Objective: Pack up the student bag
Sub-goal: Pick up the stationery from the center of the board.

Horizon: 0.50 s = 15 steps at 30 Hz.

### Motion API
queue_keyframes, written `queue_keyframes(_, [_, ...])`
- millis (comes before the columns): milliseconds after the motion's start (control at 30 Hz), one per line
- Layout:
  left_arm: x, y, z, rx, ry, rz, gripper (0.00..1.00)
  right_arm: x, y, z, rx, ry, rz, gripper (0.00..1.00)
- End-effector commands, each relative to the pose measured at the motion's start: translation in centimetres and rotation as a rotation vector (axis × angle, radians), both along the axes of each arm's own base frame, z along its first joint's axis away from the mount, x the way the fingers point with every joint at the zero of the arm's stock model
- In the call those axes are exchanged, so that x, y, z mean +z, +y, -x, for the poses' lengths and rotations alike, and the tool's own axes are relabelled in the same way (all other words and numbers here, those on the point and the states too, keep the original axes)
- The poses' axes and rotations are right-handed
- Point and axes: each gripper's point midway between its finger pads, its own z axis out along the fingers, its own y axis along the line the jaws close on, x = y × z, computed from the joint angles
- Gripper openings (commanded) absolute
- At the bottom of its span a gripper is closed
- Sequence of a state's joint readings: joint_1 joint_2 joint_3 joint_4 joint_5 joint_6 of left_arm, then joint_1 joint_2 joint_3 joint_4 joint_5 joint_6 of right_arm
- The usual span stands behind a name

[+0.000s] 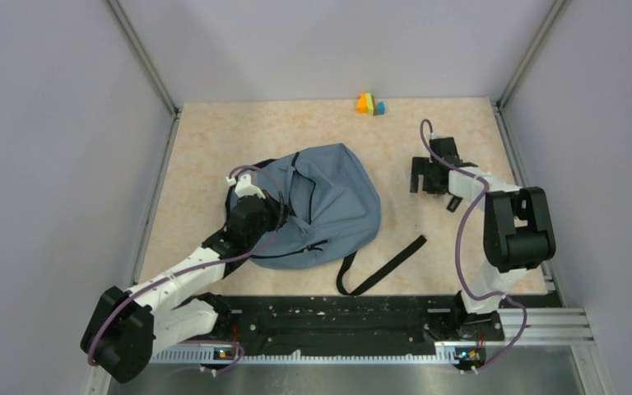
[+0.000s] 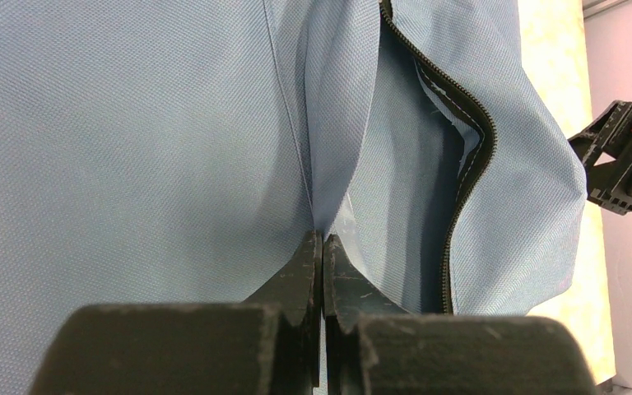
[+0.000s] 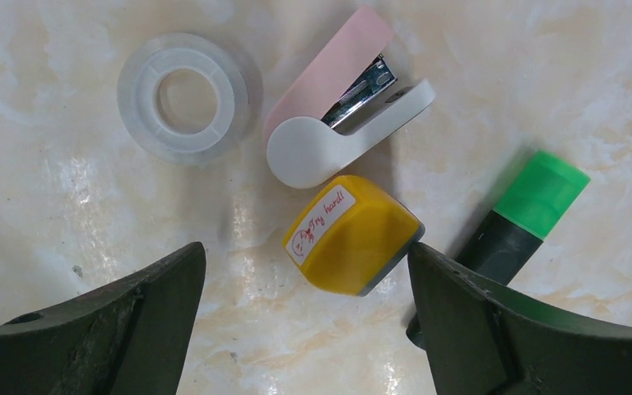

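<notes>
The dusty-blue student bag (image 1: 329,206) lies on the table left of centre, with its dark zipper (image 2: 461,164) parted along one edge. My left gripper (image 1: 273,216) is at the bag's left side. In the left wrist view this gripper (image 2: 322,239) is shut on a pinched fold of the bag's fabric (image 2: 132,123). My right gripper (image 1: 425,174) hangs open over the table to the right of the bag. In the right wrist view a yellow stamp (image 3: 354,234) lies between the wide-apart fingers of the right gripper (image 3: 304,251), close to the right one.
Near the stamp lie a clear tape roll (image 3: 188,95), a pink and white stapler (image 3: 337,123) and a green-capped highlighter (image 3: 527,206). Small coloured blocks (image 1: 370,104) sit at the far edge. A black bag strap (image 1: 383,265) trails toward the arm bases.
</notes>
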State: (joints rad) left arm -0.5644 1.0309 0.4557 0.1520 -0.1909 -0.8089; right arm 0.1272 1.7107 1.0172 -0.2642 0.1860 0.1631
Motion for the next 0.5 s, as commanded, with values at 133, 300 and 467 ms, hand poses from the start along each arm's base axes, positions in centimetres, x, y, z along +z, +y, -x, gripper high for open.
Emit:
queue_keyframes(133, [-0.1, 0.1, 0.4, -0.013, 0.005, -0.010, 0.00, 0.6, -0.8, -1.8, -0.006, -0.025, -0.018, 0.89])
queue_keyframes(300, [0.1, 0.1, 0.3, -0.013, 0.000, -0.009, 0.00, 0.5, -1.3, -1.6, -0.025, -0.015, 0.006, 0.71])
queue_keyframes(467, [0.1, 0.1, 0.3, -0.013, 0.001, -0.009, 0.00, 1.5, -2.1, -1.1, -0.061, -0.024, 0.038, 0.43])
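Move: Between the right hand's open fingers, the yellow block lies skewed, about 2 cm to the right of the hand point, 1 cm ahead and 2 cm below. Some 5 cm beyond the block is the stapler; the tape roll lies 6 cm ahead and 5 cm left of the hand, the marker level with the hand and 7 cm right. From the left hand, the block is roughly 42 cm right, 8 cm ahead and 11 cm lower. Sliding about 1 cm to the right and sinking about as far, the right hand sets its fingers astride the yellow block, then begins to close them, from nearly wide open to about half. The right finger comes up along the block's right side; the left finger closes in but is still short of it. ##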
